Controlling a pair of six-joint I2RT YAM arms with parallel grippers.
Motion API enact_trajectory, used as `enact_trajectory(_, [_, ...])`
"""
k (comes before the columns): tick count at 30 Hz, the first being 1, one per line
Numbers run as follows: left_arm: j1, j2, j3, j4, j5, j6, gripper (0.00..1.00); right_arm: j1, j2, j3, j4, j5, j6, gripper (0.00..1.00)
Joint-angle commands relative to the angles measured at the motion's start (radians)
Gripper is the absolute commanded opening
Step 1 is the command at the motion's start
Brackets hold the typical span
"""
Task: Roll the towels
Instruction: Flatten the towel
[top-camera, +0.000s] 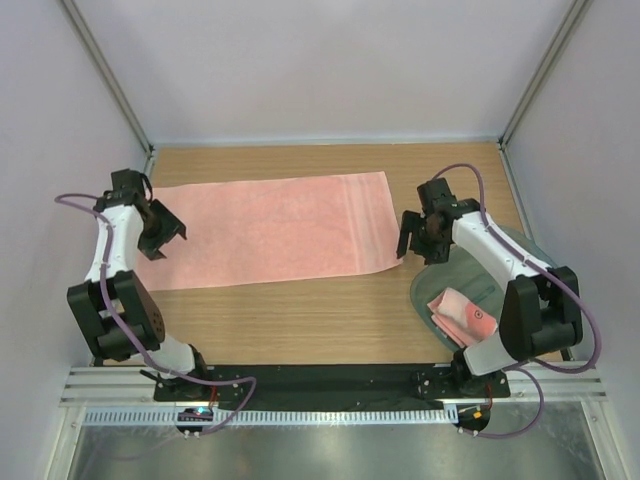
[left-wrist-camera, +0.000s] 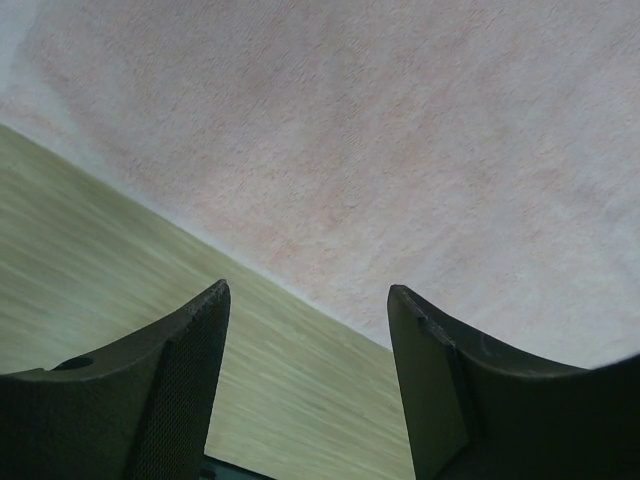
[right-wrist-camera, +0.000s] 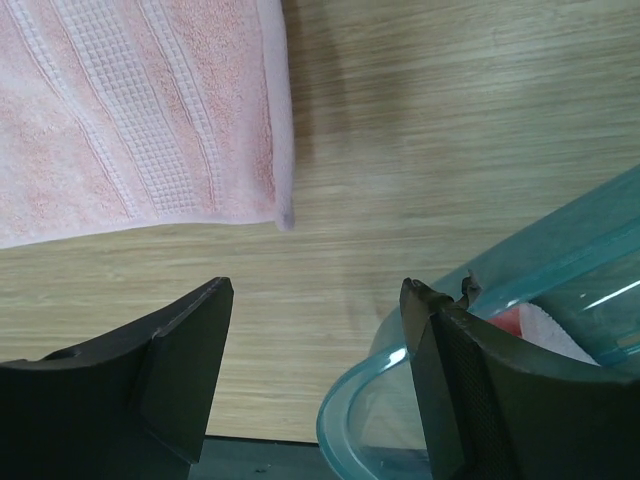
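One salmon-pink towel lies spread flat across the wooden table, long side left to right. My left gripper hovers at its left end, open, with only wood and the towel's edge below its jaws. My right gripper stands open just off the towel's near right corner, nothing between its fingers. A second towel, folded with a white label, lies in the tub at the right.
The translucent grey-green plastic tub sits at the right near edge, its rim under my right gripper's fingers. White walls with metal posts enclose the table on three sides. Bare wood shows in front of the spread towel.
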Motion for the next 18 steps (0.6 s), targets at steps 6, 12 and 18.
enact_trajectory(6, [0.1,-0.133,-0.161,0.092,0.022,-0.008,0.66,0.001,0.133,0.079,0.07,-0.063,0.02,0.72])
enact_trajectory(12, [0.159,-0.183,-0.207,0.115,0.0,-0.026,0.66,0.018,0.205,0.084,0.115,-0.098,0.029,0.65])
enact_trajectory(18, [0.215,-0.188,-0.241,0.123,-0.001,-0.052,0.65,0.024,0.239,0.086,0.13,-0.112,0.012,0.21])
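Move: The spread towel's near right corner is about 2 cm ahead of the right hand, 3 cm to its left and 5 cm below. The towel's far right corner lies some 20 cm beyond it, the basket's middle about 15 cm right and 4 cm back of the hand, and the folded towel inside roughly 9 cm back and 10 cm right. For the left hand, the near left corner is about 8 cm back, 10 cm left and 9 cm below. The towel's near right corner gets pinched: the right hand sinks about 5 cm while easing left and a little forward over it, then its open fingers close on the hem from either side. Meanwhile the left hand, fingers staying open above the cloth, draws back about 5 cm and 4 cm left towards the near left corner, sinking slightly and turning some 15 degrees counter-clockwise. ##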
